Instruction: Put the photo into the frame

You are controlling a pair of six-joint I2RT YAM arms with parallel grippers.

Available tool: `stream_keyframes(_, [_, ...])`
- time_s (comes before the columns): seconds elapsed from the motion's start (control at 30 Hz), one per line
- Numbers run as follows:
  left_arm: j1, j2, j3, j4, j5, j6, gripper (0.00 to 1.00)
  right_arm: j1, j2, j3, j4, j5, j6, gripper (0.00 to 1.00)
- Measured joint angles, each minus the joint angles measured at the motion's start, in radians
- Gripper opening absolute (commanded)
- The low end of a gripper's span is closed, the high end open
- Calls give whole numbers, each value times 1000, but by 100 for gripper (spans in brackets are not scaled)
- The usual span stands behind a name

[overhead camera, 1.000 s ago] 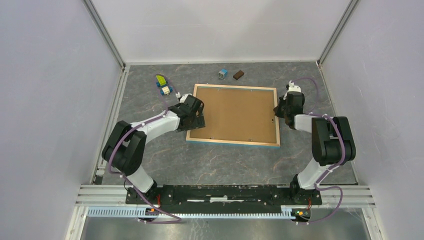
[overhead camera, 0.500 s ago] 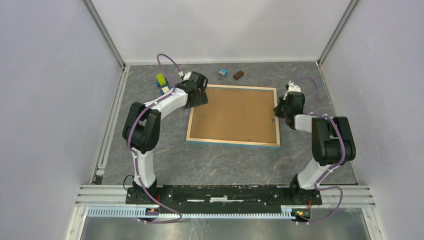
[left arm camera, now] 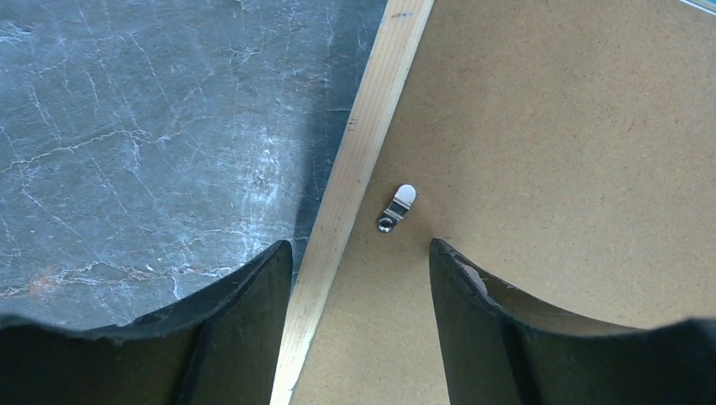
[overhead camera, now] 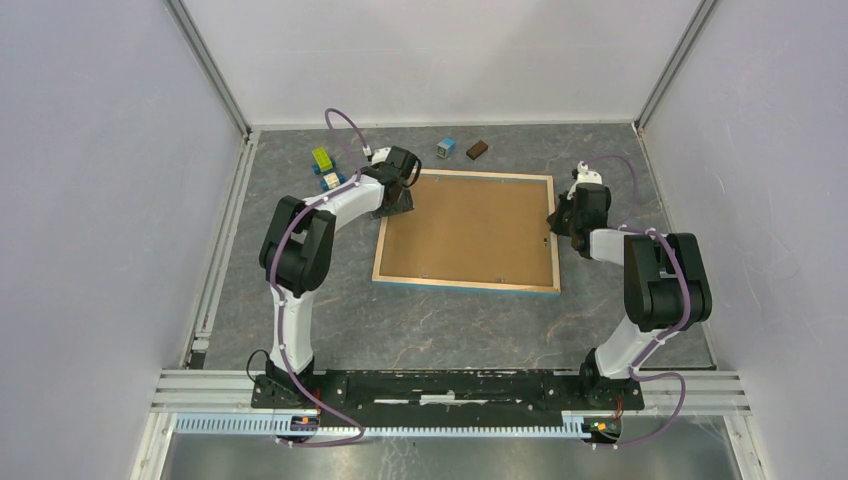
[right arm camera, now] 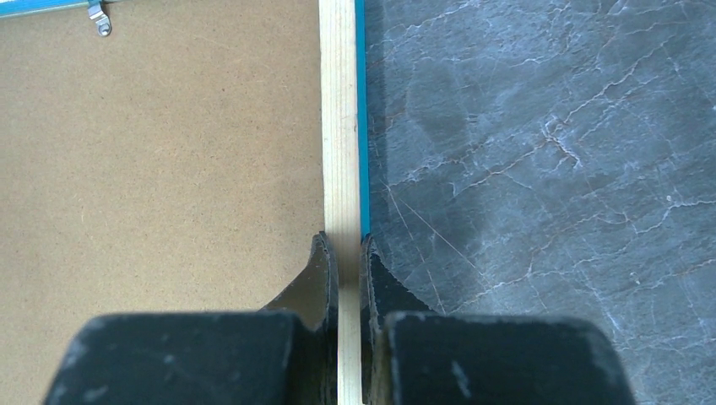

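The frame (overhead camera: 380, 247) lies face down on the table, with its light wood back up and a blue edge showing. A brown backing board (overhead camera: 468, 228) fills it. The photo is hidden. My left gripper (overhead camera: 398, 195) hovers open over the frame's far-left corner. In the left wrist view its jaws (left arm camera: 359, 245) straddle the wooden rail (left arm camera: 371, 118), and a small metal turn clip (left arm camera: 397, 207) sits just ahead. My right gripper (overhead camera: 556, 222) is at the frame's right side. The right wrist view shows it (right arm camera: 346, 240) shut on the right rail (right arm camera: 339, 126).
Small toy blocks lie at the back of the table: a green-yellow one (overhead camera: 322, 159), a blue-white one (overhead camera: 331, 181), a blue one (overhead camera: 446, 147) and a brown one (overhead camera: 477, 150). Walls close in on both sides and at the back. Another clip (right arm camera: 100, 21) sits on the far rail.
My left arm swung from the middle of the frame's left rail up to its far-left corner, and its jaws narrowed somewhat. The right arm and the frame stayed put.
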Motion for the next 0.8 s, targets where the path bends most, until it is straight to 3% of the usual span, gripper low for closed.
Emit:
stream_keyframes(0.3, [12, 14, 13, 1, -12, 0, 59, -5, 2, 1, 0, -13, 0, 0])
stream_keyframes(0.8, [17, 40, 43, -4, -74, -62, 39, -7, 4, 3, -2, -30, 0, 0])
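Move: The metal clip I want to turn lies about 2 cm ahead of my left hand and 1 cm to its right, 1 cm lower, its tab lying roughly along the frame's left rail. That rail runs about 1 cm to my left hand's left. The frame's far-left corner is some 11 cm straight ahead, and the toy car about 8 cm ahead and 18 cm left. From my right hand, the clip is about 42 cm left and 4 cm ahead. My left hand eases forward and left about 2 cm, level and low over the backing board, while its fingers close from well open to under half, around clip and rail. The inner finger pushes the clip's tab leftward against the rail as the wrist turns about 5 degrees counter-clockwise. My right hand stays put, still pinching the right rail. ##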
